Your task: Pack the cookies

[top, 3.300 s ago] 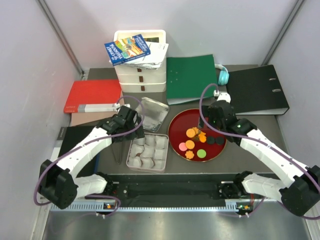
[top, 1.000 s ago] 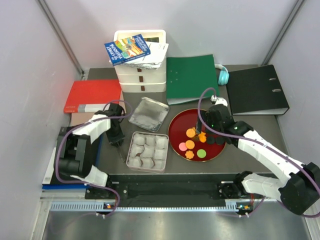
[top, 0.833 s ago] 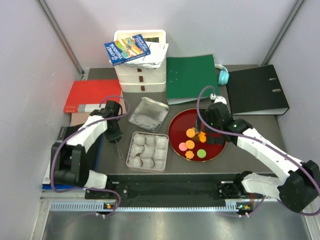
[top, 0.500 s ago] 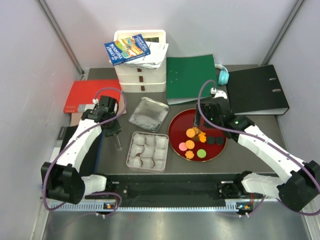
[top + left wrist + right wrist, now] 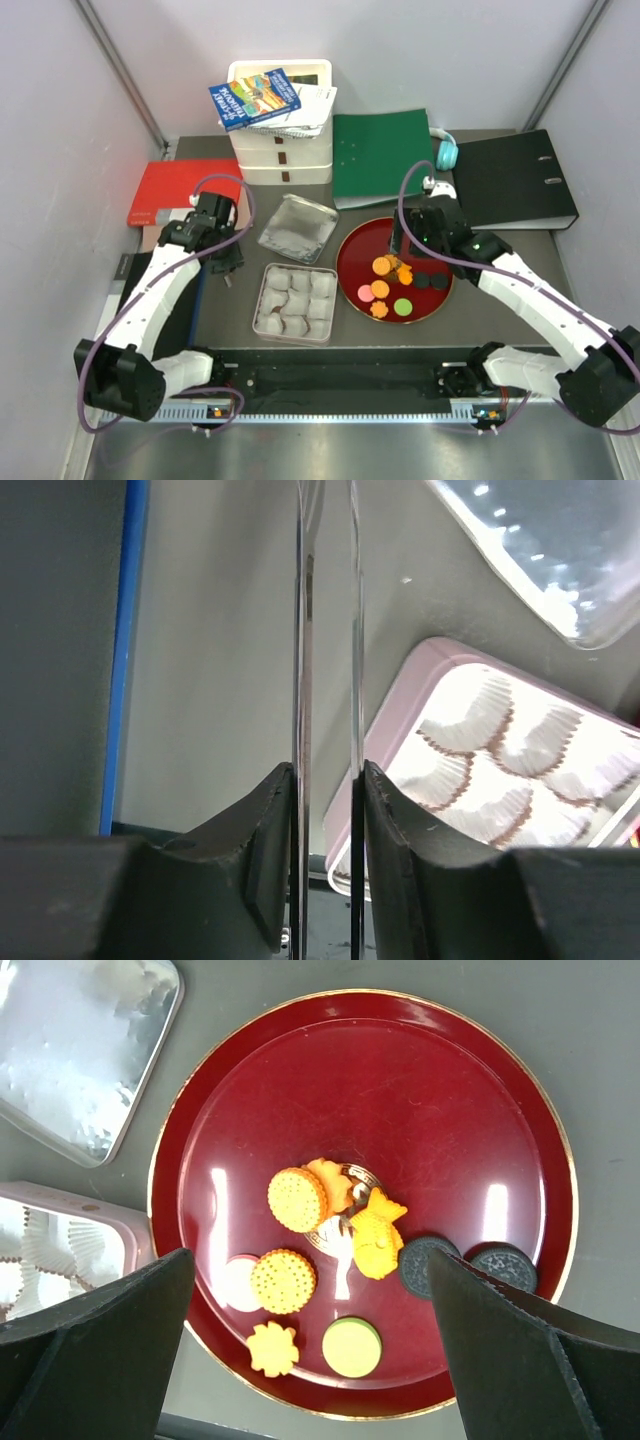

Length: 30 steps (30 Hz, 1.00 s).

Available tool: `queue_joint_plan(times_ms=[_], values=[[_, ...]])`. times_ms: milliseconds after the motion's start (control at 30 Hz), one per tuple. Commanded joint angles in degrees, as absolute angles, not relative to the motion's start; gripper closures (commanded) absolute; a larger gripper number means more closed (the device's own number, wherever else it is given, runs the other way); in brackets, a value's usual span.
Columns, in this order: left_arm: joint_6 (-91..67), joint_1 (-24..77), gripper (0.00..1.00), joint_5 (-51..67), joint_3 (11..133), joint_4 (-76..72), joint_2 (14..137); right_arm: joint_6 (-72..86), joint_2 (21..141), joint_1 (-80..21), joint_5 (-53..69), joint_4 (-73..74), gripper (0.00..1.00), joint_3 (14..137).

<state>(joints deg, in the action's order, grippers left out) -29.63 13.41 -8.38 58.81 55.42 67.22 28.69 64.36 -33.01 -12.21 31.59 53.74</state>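
The cookies (image 5: 392,280) lie on a red plate (image 5: 368,240): orange rounds (image 5: 297,1199), an orange flower (image 5: 273,1348), a green one (image 5: 351,1346), a pink one (image 5: 238,1282) and two black ones (image 5: 428,1265). My right gripper (image 5: 310,1255) hangs open above the plate (image 5: 400,1090), its fingers wide on either side of the cookies. My left gripper (image 5: 327,770) is shut on thin metal tongs (image 5: 303,630), left of the pink-rimmed tin (image 5: 400,710) of white paper cups. In the top view the left gripper (image 5: 222,262) sits left of the tin (image 5: 262,300).
The silver tin lid (image 5: 297,228) lies behind the tin. White drawers (image 5: 280,150) with books, a green folder (image 5: 382,155), a black binder (image 5: 515,180) and teal headphones (image 5: 446,150) line the back. A red book (image 5: 185,190) lies at the left.
My left arm has swung back and away from the tin's left side, carrying the tongs. The right gripper has shifted slightly over the plate and stays open.
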Motion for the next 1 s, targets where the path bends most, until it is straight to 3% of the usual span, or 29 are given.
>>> queue_joint_plan(times_ms=[0,200,500,667,967], values=[[-28.74,14.24,0.64,-6.25,65.63,54.41,65.92,27.95,61.96,-33.84,-13.97,33.47,0.01,57.04],[-26.56,19.41,0.62,4.99,75.74,46.69,70.22,27.77,61.17,-33.84,-15.29,35.77,0.01,59.68],[-22.95,39.10,0.62,12.03,79.01,33.58,81.38,30.93,59.33,-33.75,-20.29,42.53,0.01,62.40],[-21.71,44.82,0.63,13.53,78.57,29.71,86.57,36.64,55.12,-33.84,-29.87,47.55,0.01,61.27],[-18.64,50.09,0.60,10.13,80.24,31.28,91.32,38.49,47.20,-33.84,-29.36,47.46,0.01,55.12]])
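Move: Some 37 cm to the right of the left hand, which already holds the tongs, and about 4 cm farther out lie the orange cookies on the red tray, roughly 13 cm lower. Nearer, the paper-lined box is about 15 cm to its right and 5 cm back, and the metal lid about 16 cm right and 14 cm ahead. From the right hand those cookies are some 16 cm below, 3 cm ahead and 2 cm left. Swinging right by about 29 cm towards the red tray, the left hand keeps its grip on the tongs, arcs up some 11 cm past the far side of the box, then sinks again while turning clockwise some 50 degrees. The right hand, fingers wide open, backs off rightwards and upwards about 7 cm each, drawing slightly back from the cookies. ##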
